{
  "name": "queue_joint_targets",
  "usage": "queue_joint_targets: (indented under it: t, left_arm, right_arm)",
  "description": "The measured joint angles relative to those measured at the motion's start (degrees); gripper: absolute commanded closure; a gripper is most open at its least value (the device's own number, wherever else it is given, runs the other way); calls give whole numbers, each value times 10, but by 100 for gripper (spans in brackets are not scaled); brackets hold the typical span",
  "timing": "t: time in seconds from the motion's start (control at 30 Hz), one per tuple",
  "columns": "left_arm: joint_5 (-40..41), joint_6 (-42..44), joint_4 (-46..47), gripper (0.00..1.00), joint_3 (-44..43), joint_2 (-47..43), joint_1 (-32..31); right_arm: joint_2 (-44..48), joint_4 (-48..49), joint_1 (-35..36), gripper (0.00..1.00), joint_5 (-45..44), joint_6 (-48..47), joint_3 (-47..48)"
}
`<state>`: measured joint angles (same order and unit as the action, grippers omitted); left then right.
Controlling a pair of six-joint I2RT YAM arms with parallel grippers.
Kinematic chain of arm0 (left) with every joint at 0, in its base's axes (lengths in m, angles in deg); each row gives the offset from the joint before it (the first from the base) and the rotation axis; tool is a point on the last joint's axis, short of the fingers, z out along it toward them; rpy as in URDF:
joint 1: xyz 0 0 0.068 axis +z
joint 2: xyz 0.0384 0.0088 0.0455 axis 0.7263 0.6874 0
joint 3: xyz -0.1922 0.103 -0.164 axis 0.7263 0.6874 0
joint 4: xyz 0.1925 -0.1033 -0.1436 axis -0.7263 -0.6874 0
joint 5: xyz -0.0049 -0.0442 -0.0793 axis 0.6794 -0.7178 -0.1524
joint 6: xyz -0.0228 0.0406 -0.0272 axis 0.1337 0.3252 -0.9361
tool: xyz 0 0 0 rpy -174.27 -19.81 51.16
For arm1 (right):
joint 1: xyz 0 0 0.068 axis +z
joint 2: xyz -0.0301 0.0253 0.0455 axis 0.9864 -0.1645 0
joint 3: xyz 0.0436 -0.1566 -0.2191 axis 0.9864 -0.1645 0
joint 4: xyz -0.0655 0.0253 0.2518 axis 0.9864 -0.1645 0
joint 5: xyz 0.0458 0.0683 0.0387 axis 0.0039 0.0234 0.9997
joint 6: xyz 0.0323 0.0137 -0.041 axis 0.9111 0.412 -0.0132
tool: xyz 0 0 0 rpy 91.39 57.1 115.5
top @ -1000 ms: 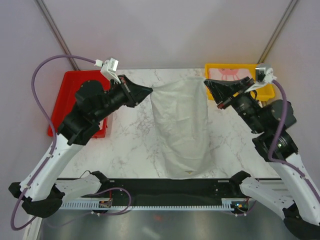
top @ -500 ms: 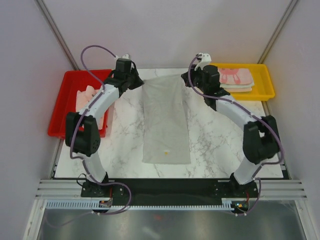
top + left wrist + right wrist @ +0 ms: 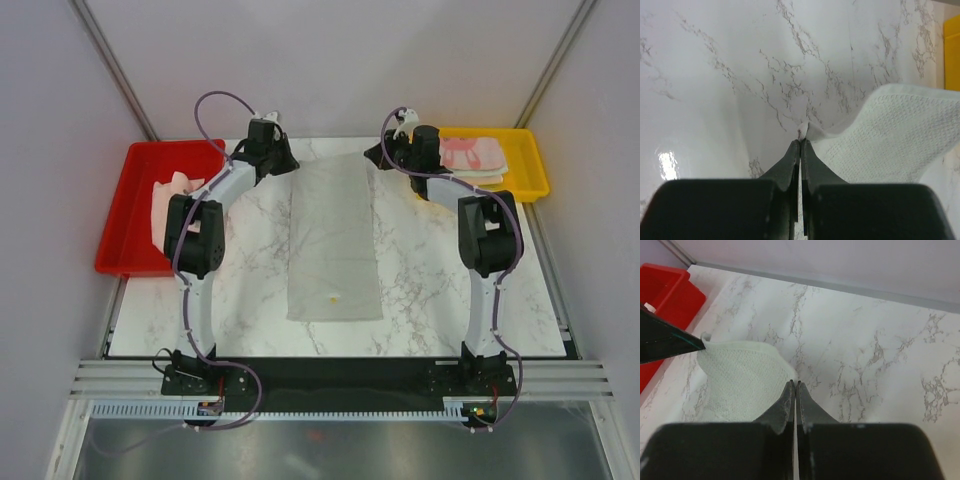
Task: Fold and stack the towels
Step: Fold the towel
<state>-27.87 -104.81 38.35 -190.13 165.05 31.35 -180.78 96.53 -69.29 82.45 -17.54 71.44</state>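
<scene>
A pale mint towel (image 3: 332, 240) lies lengthwise with its front part on the marble table and its far end held up, with a small yellow mark near its front end. My left gripper (image 3: 291, 165) is shut on its far left corner, and a bit of cloth pokes past the tips (image 3: 801, 140) in the left wrist view. My right gripper (image 3: 372, 156) is shut on the far right corner, where the waffle-weave towel (image 3: 740, 375) meets the tips (image 3: 795, 383). A peach towel (image 3: 175, 193) lies crumpled in the red tray. Folded pink towels (image 3: 470, 155) sit in the yellow tray.
The red tray (image 3: 115, 230) stands at the table's left edge and the yellow tray (image 3: 535, 170) at the back right. Both arms reach far to the table's back edge, close to the rear wall. The left finger (image 3: 665, 342) shows in the right wrist view.
A second ago the towel hung lifted between both grippers. Both arms have since stretched towards the back and lowered, and the towel's front part now lies on the table, its far end still held up.
</scene>
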Motion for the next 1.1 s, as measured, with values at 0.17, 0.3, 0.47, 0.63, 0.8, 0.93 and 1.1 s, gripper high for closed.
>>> queue_joint_targets:
  t: [0.17,0.3,0.47,0.63,0.8,0.93,1.1]
  left_arm:
    - [-6,7,21,98,78,-44,0]
    - [-15,12,28,98,147,-96,-2]
    - [-7,15,50,98,246,-185,-14]
    - [1,15,66,98,322,-249,-34]
    - [26,13,63,98,377,-285,-61]
    - [39,6,58,98,411,-319,-76]
    - [67,-5,45,98,455,-380,-92]
  right_arm:
    - [35,11,-2,100,38,-10,-43]
    - [99,9,-1,100,47,-22,-120]
    - [179,6,0,100,50,-28,-208]
    - [244,-3,8,100,46,-23,-281]
    - [312,-39,45,100,4,-28,-342]
    - [379,-68,75,100,-31,-28,-383]
    - [444,-115,75,100,-63,-28,-403]
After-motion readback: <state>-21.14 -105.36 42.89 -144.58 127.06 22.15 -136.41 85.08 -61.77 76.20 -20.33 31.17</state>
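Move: Each hand holds a far corner of the towel. The towel's near edge has its middle about 44 cm back from the left hand and 11 cm to its right, roughly 10 cm lower; from the right hand it is some 45 cm back, 9 cm to the left and 13 cm lower. The red bin is 40 cm left of the left hand and 9 cm back, and the yellow bin about 34 cm right of the right hand and 2 cm back. Both grippers keep their pinch on the two far corners and draw that edge straight back over the towel, towards its near edge, by about 20 cm, side by side. They travel nearly level, the right hand ending a few centimetres higher, with the fingers staying shut and the wrists hardly turning. ##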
